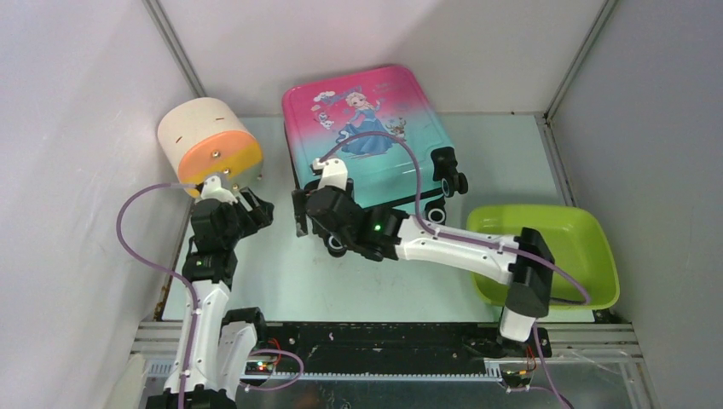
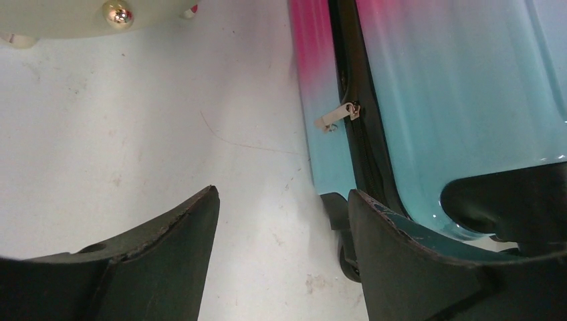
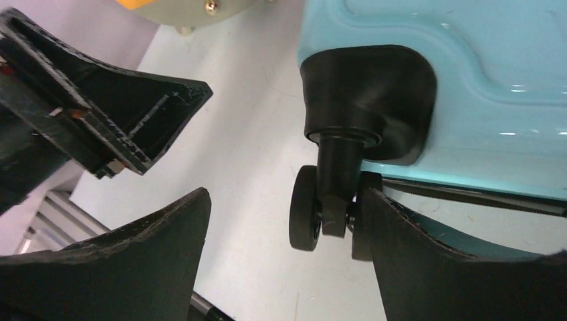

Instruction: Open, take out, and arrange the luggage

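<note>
The luggage (image 1: pixel 367 128) lies with its princess print up at the back middle and its black wheels toward the arms; its zipper looks closed. In the left wrist view, a silver zipper pull (image 2: pixel 336 118) hangs on the luggage's (image 2: pixel 455 100) dark side seam. My left gripper (image 1: pixel 258 210) is open and empty over bare table, just left of the luggage's near-left corner (image 2: pixel 282 200). My right gripper (image 1: pixel 300 215) is open at that same corner. A caster wheel (image 3: pixel 307 208) of the luggage (image 3: pixel 481 60) hangs between its fingers (image 3: pixel 287 204), close to the right one.
A cream-and-orange cylinder (image 1: pixel 209 141) lies on its side at the back left, close to the left arm. A lime-green tub (image 1: pixel 588 247) sits at the right beside the right arm's base. White walls enclose the table on three sides.
</note>
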Tool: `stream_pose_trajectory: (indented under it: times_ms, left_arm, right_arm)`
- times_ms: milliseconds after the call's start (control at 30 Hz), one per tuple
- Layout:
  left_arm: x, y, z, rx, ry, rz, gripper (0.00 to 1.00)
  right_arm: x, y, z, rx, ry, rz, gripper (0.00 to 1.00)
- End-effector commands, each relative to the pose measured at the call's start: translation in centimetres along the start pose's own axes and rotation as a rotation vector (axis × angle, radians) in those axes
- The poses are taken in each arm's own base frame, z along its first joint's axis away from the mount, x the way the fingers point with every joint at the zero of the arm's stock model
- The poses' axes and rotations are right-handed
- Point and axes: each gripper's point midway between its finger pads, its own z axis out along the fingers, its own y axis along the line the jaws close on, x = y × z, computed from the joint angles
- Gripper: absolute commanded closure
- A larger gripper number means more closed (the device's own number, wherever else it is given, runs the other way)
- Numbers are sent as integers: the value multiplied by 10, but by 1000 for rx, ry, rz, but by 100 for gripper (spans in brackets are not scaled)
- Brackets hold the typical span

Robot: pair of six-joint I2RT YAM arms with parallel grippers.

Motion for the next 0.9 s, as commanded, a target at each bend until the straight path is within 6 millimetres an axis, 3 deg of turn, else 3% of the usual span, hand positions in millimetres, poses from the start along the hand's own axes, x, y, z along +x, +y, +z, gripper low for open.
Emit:
stream_pose_trajectory:
  times_ms: [0,333,500,700,867]
  left_arm:
    - [-16,3,-1,-15,-67,44,23]
    - [-18,1,0,-10,-71,80,24]
    - [-15,-2,2,14,-60,121,25]
    - [-10,-7,2,45,-54,179,26]
    - [-5,-31,2,159,-44,320,27]
  right_arm:
    - [0,2,12,47,-1,-55,15]
    - [24,-18,18,157,70,-79,19]
    - [29,-26,21,146,78,-77,29]
    - [20,-32,16,53,27,-87,61]
    - [11,-40,12,-18,20,-181,84]
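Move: The suitcase's upper wheel at its near left corner lies about 6 cm below the right hand, some 2 cm to its right and 1 cm ahead. The lower wheel stands about 11 cm beneath that wheel; the far right upper wheel is roughly 29 cm to the hand's right and 9 cm ahead, the suitcase's middle 18 cm ahead and 11 cm right. From the left hand the aimed-at wheel lies about 14 cm right, 2 cm back, roughly level. Straight down for the most part, the right hand sinks about 5.5 cm with a slight drift to the right, its open fingers coming astride the upper twin wheel at the suitcase's near left corner. The wrist rolls some 10 degrees, left side dipping, then eases partly back; the fingers close in the later part and pinch the wheel from both sides. ##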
